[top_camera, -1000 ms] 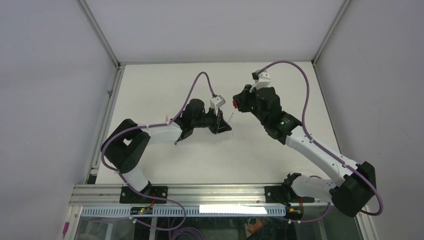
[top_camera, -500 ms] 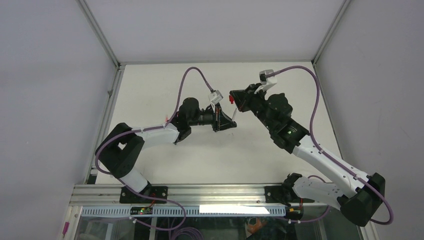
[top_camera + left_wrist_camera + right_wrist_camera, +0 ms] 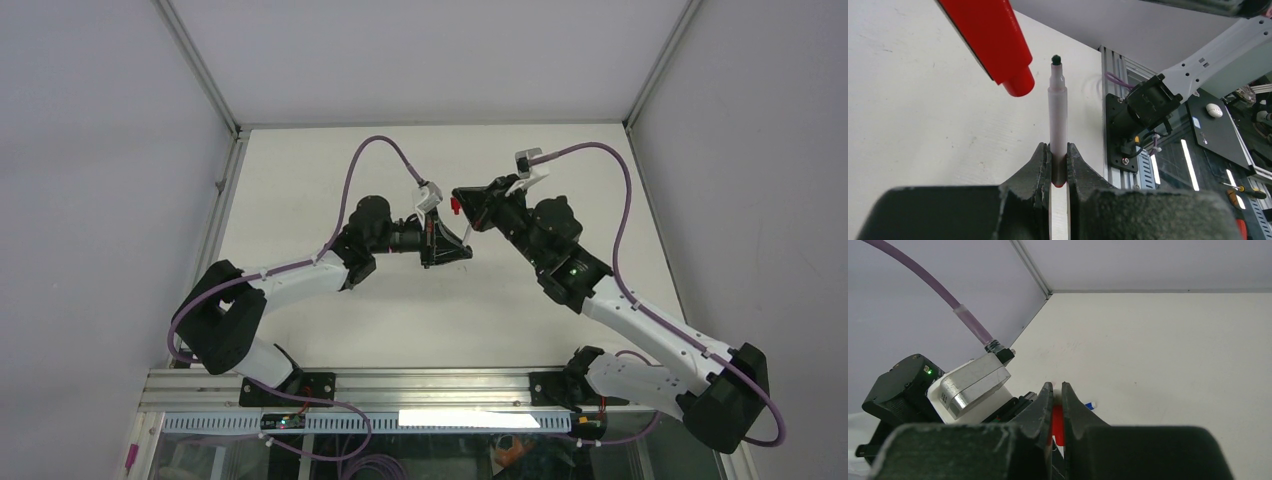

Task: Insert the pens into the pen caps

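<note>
My left gripper (image 3: 447, 243) (image 3: 1058, 156) is shut on a whitish-grey pen (image 3: 1058, 120) near its rear end. The pen's dark tip (image 3: 1056, 60) points up and away. The pen shows in the top view (image 3: 466, 226) as a thin pale stick. My right gripper (image 3: 459, 199) (image 3: 1057, 390) is shut on a red pen cap (image 3: 1057, 422) (image 3: 455, 206). In the left wrist view the red cap (image 3: 993, 40) hangs just left of the pen tip, its end beside the tip and not on it. A small blue cap (image 3: 1090, 405) lies on the table beyond my right fingers.
The white table (image 3: 330, 180) is walled by grey panels with metal frame rails (image 3: 215, 230). The left wrist's silver camera housing (image 3: 973, 385) sits close before my right gripper. The right arm's base (image 3: 1143, 107) and the front rail are beyond the pen.
Both grippers have come together above the table's middle. The left one lifted the pen and swung it up. The right one moved left with the red cap toward the pen tip.
</note>
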Controlling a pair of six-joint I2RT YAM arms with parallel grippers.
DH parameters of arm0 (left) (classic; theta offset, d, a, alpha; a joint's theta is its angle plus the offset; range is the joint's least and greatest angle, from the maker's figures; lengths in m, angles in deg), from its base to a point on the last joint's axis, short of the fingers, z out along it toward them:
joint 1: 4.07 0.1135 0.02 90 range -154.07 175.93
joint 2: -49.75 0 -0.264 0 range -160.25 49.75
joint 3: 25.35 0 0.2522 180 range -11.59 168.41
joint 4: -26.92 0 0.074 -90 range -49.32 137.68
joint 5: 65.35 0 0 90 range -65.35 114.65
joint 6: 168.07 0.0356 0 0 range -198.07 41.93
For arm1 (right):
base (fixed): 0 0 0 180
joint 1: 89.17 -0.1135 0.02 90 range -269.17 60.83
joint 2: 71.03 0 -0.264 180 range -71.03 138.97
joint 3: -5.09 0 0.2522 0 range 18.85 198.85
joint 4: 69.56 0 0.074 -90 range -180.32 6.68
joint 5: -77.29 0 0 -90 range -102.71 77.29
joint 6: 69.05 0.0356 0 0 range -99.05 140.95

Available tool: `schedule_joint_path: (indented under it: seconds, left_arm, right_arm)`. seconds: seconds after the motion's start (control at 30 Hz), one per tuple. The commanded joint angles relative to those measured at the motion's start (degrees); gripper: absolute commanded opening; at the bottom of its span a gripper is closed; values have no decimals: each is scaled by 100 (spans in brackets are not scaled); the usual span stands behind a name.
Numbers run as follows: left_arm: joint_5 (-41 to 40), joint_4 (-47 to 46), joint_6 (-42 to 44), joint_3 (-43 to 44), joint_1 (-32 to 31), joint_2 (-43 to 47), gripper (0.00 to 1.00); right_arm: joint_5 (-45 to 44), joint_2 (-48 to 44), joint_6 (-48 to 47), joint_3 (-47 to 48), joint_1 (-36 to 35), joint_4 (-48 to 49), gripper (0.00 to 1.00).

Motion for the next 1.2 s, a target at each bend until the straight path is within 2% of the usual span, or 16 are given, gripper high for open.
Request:
schedule_joint_path:
  seconds: [0.0, 0.33, 0.57, 0.63, 0.73, 0.8, 0.93, 1.0, 1.17]
  left_arm:
    - [89, -1, 265, -76, -38, 220, 0]
    - [5, -658, -154, -243, -39, 229, 0]
    - [83, -1241, -600, -250, -45, 119, 0]
    - [0, -1086, -548, -257, -43, 171, 0]
    - [-630, -216, -165, -246, -26, 469, 0]
    - [-1081, 289, 0, -290, 29, 699, 0]
    - [-1377, 795, 26, -453, 307, 1009, 0]
    - [-1421, 1030, 33, -482, 439, 1084, 0]
    - [-1455, 1404, 171, -492, 576, 1133, 0]
  right_arm:
    - [-169, -199, -26, -37, -28, 539, 7]
    - [-524, -991, -68, -495, -29, 607, 7]
    - [-772, -999, -109, -555, -29, 474, 7]
    - [-1198, -881, -89, -424, -28, 79, 7]
    - [-2018, -529, 75, -38, 17, -1055, 7]
    - [-2209, -309, 400, 51, 186, -1745, 6]
    - [-1586, -69, 1044, -189, 991, -2372, 5]
    - [-1131, 298, 1043, -41, 1284, -2834, 5]
    - [-726, 1584, 644, 574, 1369, -3824, 3]
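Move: The red cap, already in the right fingers, sits about 6 cm ahead of the left hand, 2 cm to its left and 10 cm above, with its small end close to the upright pen. That pen, held at its red end by the left fingers, has its middle some 5 cm back from the right hand, 2 cm to its right and 8 cm below. The blue-capped pen lies on the table some 23 cm left of the left hand, 4 cm farther out and 20 cm below. The red cap is drawn off from the pen tip in closed right fingers: first a few centimetres right, up and back, then a sweep down, right and forward of nearly 20 cm, tipping the fingers some 30 degrees downward and turning them clockwise. The pen, still pinched by the left hand, dips and rises slightly, then goes about 5 cm left and 4 cm forward, turning counter-clockwise. ##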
